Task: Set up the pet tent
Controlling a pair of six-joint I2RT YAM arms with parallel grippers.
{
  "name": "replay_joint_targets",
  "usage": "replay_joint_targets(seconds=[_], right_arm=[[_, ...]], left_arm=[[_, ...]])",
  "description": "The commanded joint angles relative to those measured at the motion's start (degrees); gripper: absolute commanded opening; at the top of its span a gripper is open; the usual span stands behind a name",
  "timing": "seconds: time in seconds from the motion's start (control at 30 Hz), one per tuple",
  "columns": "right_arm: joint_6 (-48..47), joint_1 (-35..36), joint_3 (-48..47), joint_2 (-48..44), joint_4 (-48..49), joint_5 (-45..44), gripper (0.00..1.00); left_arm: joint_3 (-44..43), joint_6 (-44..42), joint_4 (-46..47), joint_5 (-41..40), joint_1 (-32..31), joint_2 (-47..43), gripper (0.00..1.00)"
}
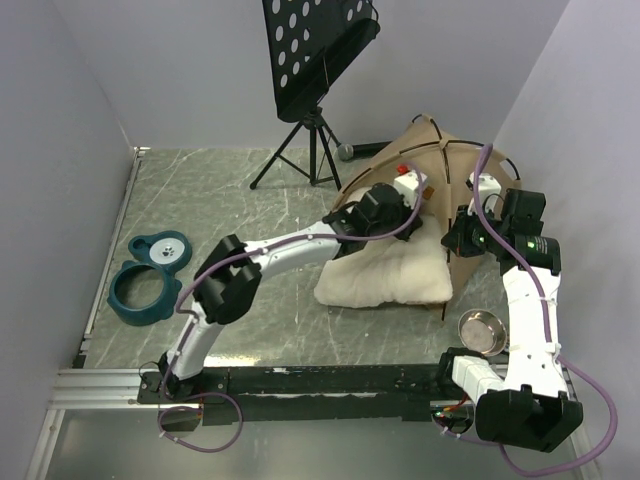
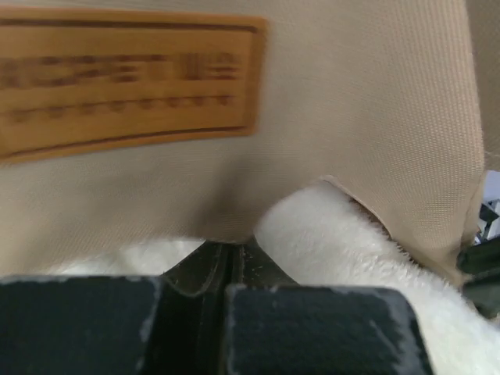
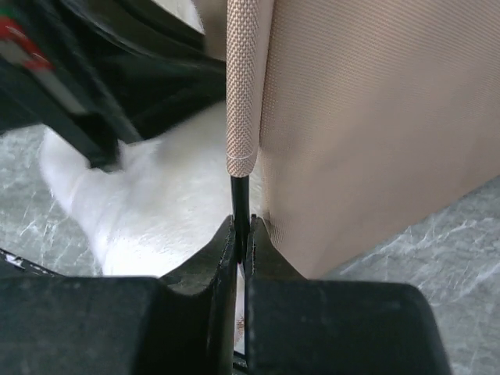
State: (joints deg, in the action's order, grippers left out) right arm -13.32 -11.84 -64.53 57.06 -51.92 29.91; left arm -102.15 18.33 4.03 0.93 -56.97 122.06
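The tan pet tent (image 1: 440, 160) stands at the back right, with a cream pillow (image 1: 385, 270) spilling out of its front. My left gripper (image 1: 405, 195) reaches into the tent's opening. In the left wrist view it (image 2: 231, 246) is shut on the lower edge of the tan fabric (image 2: 351, 117), just below the label patch (image 2: 125, 82) and with the pillow (image 2: 336, 234) on both sides. My right gripper (image 1: 455, 240) is at the tent's front right edge. In the right wrist view it (image 3: 241, 230) is shut on the thin black pole (image 3: 239, 199) that comes out of the woven tan sleeve (image 3: 244, 86).
A black music stand (image 1: 315, 50) on a tripod and a microphone (image 1: 348, 152) stand behind the tent. A blue double-ring holder (image 1: 150, 277) lies at the left. A metal bowl (image 1: 481, 331) sits by the right arm. Walls close in on three sides.
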Motion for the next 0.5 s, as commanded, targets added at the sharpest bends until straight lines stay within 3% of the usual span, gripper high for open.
replay_joint_targets(seconds=[0.0,0.17,0.33,0.47], right_arm=[[0.05,0.06,-0.68,0.95,-2.57,0.15,0.00],[-1.09,0.06,-1.03,0.86,-2.57,-1.35,0.00],[-1.18,0.06,0.19,0.60,-2.04,-1.00,0.00],[-1.09,0.06,0.72,-0.02,-1.17,-0.73,0.00]], left_arm=[[-5.87,-3.73,3.52,4.86,-2.00,5.46,0.02],[0.61,-7.33,1.60,10.49,-2.00,-2.84,0.57],[15.19,-10.68,-1.65,10.94,-2.00,-21.21,0.80],[26.10,-4.99,-6.13,6.29,0.53,-33.53,0.87]])
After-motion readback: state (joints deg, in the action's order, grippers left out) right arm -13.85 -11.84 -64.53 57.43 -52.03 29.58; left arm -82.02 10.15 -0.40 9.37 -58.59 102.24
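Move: The left fingers are shut on a fold of the white cushion at the tent's opening, whose middle is about 4 cm ahead, 3 cm right and 4 cm below. The tent's label is roughly 10 cm ahead and 1 cm right; the cushion's middle is some 6 cm left, 7 cm back and 9 cm below. From the right hand, which holds the black pole, the opening lies about 4 cm ahead, 6 cm left and 6 cm lower. Letting go of the pinched cushion, the left fingers spread wide while the hand first dips about 4 cm and edges 2–3 cm right. It then draws back roughly 8 cm from the tent's opening, swinging left and rising again to just above its starting height, the wrist turning some 10 degrees clockwise. The right hand stays put and keeps its pinch on the black pole at the opening's edge. ##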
